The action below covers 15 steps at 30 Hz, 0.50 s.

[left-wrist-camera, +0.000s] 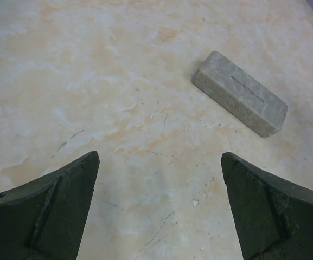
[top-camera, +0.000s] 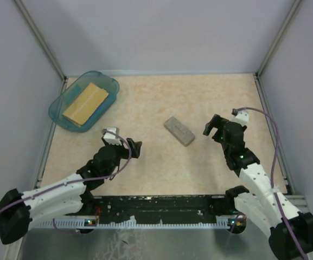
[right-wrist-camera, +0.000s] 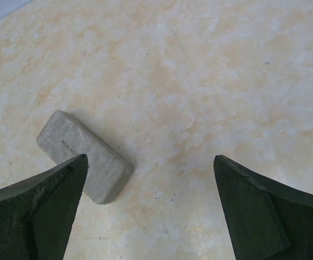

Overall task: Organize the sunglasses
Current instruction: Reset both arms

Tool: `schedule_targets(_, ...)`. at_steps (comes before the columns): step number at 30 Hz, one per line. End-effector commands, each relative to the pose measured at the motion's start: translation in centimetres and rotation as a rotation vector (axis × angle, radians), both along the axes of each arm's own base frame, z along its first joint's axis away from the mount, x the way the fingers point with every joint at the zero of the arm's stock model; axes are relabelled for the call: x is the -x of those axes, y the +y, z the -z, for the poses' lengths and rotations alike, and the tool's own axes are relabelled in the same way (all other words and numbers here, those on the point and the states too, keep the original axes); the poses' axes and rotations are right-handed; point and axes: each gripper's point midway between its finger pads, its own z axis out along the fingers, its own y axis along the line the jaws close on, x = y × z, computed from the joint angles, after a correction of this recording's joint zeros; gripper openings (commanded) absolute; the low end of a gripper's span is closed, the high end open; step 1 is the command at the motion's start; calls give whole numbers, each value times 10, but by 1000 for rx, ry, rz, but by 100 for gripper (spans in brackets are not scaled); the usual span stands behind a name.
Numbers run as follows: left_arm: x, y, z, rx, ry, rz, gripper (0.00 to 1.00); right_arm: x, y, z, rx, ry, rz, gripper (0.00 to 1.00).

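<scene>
No sunglasses show in any view. A shut grey rectangular case (top-camera: 179, 131) lies slantwise on the table's middle. My left gripper (top-camera: 125, 142) hovers to its left, open and empty; in the left wrist view the case (left-wrist-camera: 238, 93) lies ahead and to the right of the left gripper (left-wrist-camera: 159, 157). My right gripper (top-camera: 221, 122) stands to the right of the case, open and empty. In the right wrist view the case (right-wrist-camera: 84, 156) sits partly behind the left fingertip of the right gripper (right-wrist-camera: 149, 158).
A blue translucent tray (top-camera: 56, 111) holding a tan block (top-camera: 85, 102) sits at the back left corner. Grey walls with metal rails enclose the beige tabletop (top-camera: 161, 97) on three sides.
</scene>
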Motion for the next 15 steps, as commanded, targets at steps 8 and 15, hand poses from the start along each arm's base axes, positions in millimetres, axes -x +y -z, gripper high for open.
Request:
schedule_targets(8,27,62,5,98,7,-171,100,29,-41,-29,-45,-167,192,99)
schedule_targets(15,30,63,1,128,1,-167,100,33,-43,-30,-33,-163,190,99)
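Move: The closed grey case lies alone on the open table, about 10 cm ahead of the left gripper, some 25 cm to its right and 11 cm below. The blue tray with the cardboard is about 28 cm ahead of that gripper and 27 cm to its left. From the right gripper the case is about 18 cm to the left, only some 2 cm ahead and 13 cm lower. Draw both empty, wide-open grippers farther away from the grey case. Bring the left one about 6 cm left and 3 cm back, nearly level, rolling its left side down and turning slightly counter-clockwise. Take the right one some 3.5 cm right and as much back, rising 2 cm, turning about 8 degrees clockwise with the fingertips tipping up; slow both to a near stop. ##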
